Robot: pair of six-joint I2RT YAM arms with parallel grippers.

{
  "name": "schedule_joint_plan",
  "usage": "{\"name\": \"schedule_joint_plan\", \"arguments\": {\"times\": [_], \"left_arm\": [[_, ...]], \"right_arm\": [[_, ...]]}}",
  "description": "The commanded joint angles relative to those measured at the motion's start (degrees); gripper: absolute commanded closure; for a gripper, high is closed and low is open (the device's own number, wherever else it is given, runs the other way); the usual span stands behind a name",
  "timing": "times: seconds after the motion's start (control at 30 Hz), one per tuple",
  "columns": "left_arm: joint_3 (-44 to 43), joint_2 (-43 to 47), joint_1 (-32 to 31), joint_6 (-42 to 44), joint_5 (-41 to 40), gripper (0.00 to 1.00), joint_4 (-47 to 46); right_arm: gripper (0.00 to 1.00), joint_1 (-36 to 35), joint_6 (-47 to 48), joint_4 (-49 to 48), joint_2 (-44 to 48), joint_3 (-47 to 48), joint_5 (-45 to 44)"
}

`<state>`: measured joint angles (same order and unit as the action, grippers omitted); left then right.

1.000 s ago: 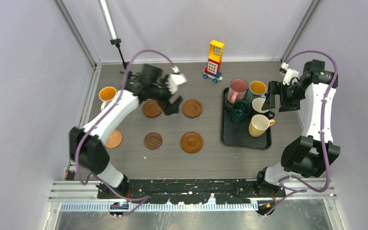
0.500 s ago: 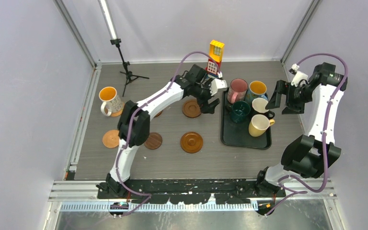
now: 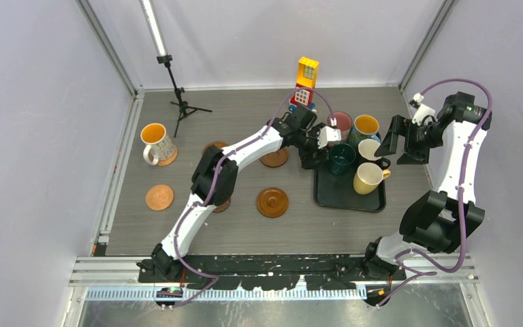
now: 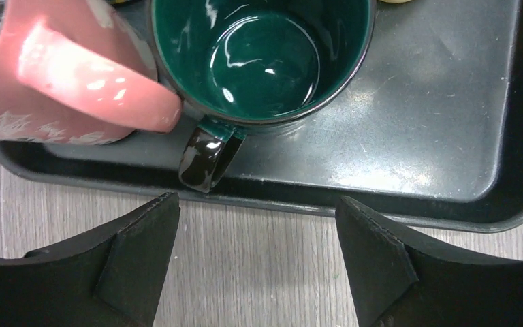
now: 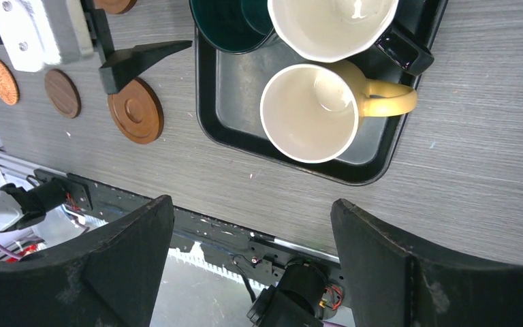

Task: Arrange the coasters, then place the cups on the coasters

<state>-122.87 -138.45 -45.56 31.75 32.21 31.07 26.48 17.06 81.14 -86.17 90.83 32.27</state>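
Observation:
My left gripper [image 3: 311,158] hangs open at the left edge of the black tray [image 3: 351,199]. In the left wrist view the left gripper [image 4: 257,204] has only bare table between its fingers. The dark green cup [image 4: 265,61] stands just beyond them, handle toward me, and the pink cup [image 4: 61,88] is beside it. The tray also holds the blue [image 3: 366,126], cream-and-black [image 3: 370,150] and pale yellow [image 3: 368,178] cups. The white cup [image 3: 154,141] stands on a coaster [image 3: 169,159] at far left. Other coasters [image 3: 159,197] [image 3: 272,202] lie on the table. My right gripper [image 3: 393,151] is open and empty above the tray's right side.
A yellow-red toy block tower [image 3: 305,83] stands behind the tray. A small black tripod [image 3: 179,102] is at the back left. My left arm crosses over the middle coasters [image 3: 274,161], partly hiding them. The right wrist view shows the table's near edge [image 5: 259,231].
My left arm has swung right, from above the back coasters to the tray's left edge, and its jaws have narrowed slightly. The right gripper has stayed almost in place.

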Motion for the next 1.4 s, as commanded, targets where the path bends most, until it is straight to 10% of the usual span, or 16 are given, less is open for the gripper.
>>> {"name": "schedule_joint_plan", "arguments": {"times": [0.0,0.9,1.37], "left_arm": [[-2.0,-0.2,-1.5,5.6,0.9,0.13,-1.7],[-5.4,-4.7,-6.2,5.6,-7.6,0.49,-1.2],[-3.2,-1.5,-6.7,0.3,-8.0,0.94,-3.6]], "right_arm": [[0.11,0.5,-0.1,0.4,1.6,-0.3,1.4],[0.11,1.5,1.8,1.6,1.3,1.1,0.8],[0.11,2.4,2.9,2.0,1.4,1.1,0.8]]}}
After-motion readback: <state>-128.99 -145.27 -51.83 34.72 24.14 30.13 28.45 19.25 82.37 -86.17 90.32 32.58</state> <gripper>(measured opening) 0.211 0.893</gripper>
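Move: The green cup's middle is about 9 cm to the left hand's right, level with it fore and aft and some 4 cm below; its handle faces the fingers. The pink mug stands 9 cm farther out than that cup, the yellow mug 9 cm right of it and 6 cm nearer, and the white cup 9 cm right of it and 2 cm farther out. From the right hand the green cup lies about 15 cm left, 9 cm ahead and 18 cm below. Bring the left gripper to the green cup's handle: ease right and back about 2.5 cm each while the fingers start closing, then push another 2 cm right and 2 cm down, slightly forward again. Keep closing from wide open until the fingers straddle and pinch the handle, letting the wrist roll just a few degrees. ##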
